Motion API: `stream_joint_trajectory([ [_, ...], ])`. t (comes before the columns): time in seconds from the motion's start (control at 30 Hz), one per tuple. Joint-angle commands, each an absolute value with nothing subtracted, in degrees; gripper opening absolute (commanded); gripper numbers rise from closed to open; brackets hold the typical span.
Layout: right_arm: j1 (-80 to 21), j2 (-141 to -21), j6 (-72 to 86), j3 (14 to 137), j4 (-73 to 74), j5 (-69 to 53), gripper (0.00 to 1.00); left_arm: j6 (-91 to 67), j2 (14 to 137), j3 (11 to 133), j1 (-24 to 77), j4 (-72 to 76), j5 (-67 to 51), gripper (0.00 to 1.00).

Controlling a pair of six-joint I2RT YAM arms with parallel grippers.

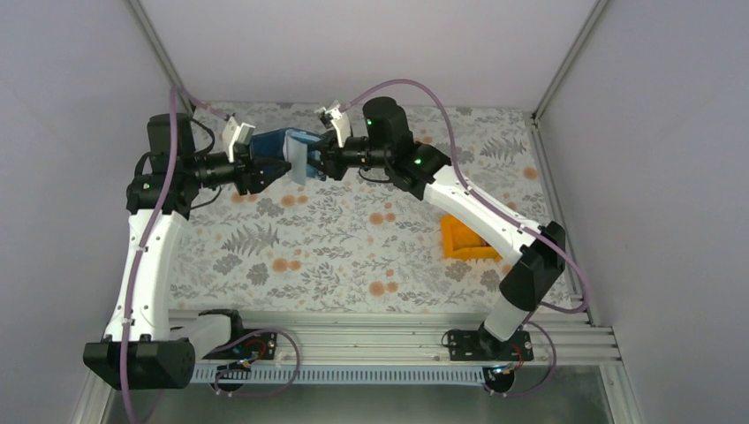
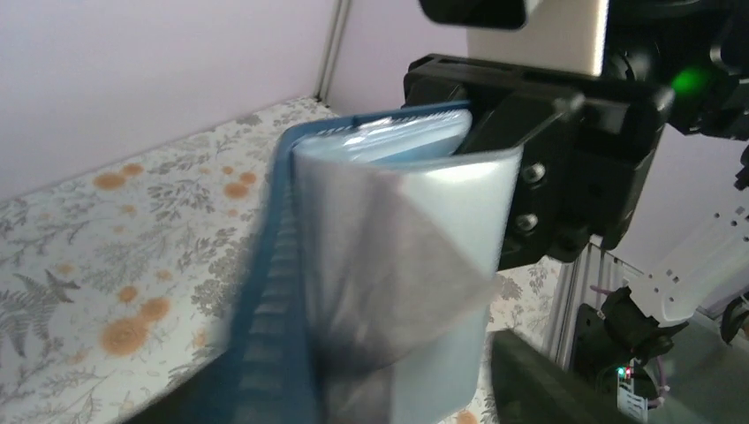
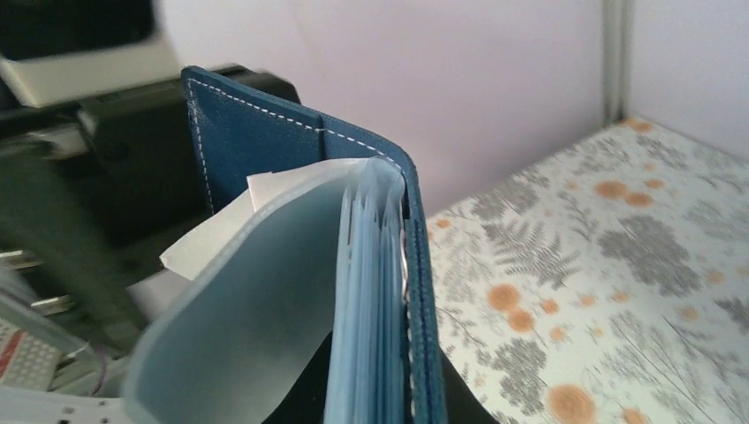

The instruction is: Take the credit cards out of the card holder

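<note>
The card holder (image 1: pixel 284 146) is held up in the air over the back of the table, between my two grippers. It is dark blue outside with white stitching (image 3: pixel 256 146) and has pale blue see-through pockets inside (image 2: pixel 397 230). My right gripper (image 1: pixel 315 163) is shut on the cover and a stack of pockets, a dark finger (image 3: pixel 309 393) pressing on each side of them. My left gripper (image 1: pixel 269 168) stands open around the holder's other end, its right finger (image 2: pixel 548 380) clear of the pockets. One pocket sheet hangs loose. The credit cards are hidden inside the pockets.
An orange bin (image 1: pixel 464 238) lies on the flowered tablecloth (image 1: pixel 353 247) at the right, partly under my right arm. A white slip of paper (image 3: pixel 221 230) pokes out between the holder's pages. Grey walls close in the back and both sides.
</note>
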State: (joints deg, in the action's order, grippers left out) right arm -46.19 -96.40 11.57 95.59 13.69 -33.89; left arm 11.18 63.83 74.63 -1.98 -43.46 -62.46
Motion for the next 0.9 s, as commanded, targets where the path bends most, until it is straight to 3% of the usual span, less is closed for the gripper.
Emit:
stream_joint_trajectory([
  [0.0,-46.91,-97.31,15.98,98.63,16.72,-24.35,0.04,9.34,63.65,74.00,-1.91,-40.81,-58.55,0.83],
  [0.07,-47.03,-97.85,18.33,99.34,18.87,-19.04,0.04,9.17,64.08,74.60,-1.93,-40.59,-56.10,0.99],
  [0.37,-51.24,-99.38,21.85,102.13,19.00,-10.09,0.04,7.56,66.15,72.57,-1.48,-37.38,-49.73,1.00],
  [0.87,-52.57,-106.05,22.10,109.64,19.34,-11.67,0.04,10.38,66.26,71.98,2.12,-38.31,-51.99,1.00],
])
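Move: The card holder is already in the right fingers; its middle lies about 4 cm to the right hand's left and 1 cm ahead, nearly level with it. From the left hand that middle is some 4 cm to the right and 2 cm ahead, at much the same height. The blue cover flap stands roughly 4 cm ahead of the left hand and 1 cm to its right, also about level. The card holder, kept pinched by the right hand, goes about 4 cm forward and down, then some 4 cm left towards the left gripper, rising a little and sinking again, while the right wrist turns nearly 20 degrees clockwise. The left fingers, already part-open, spread wide as that hand goes forward about 4 cm and sinks 3, swinging left and then back right towards the sleeves. ##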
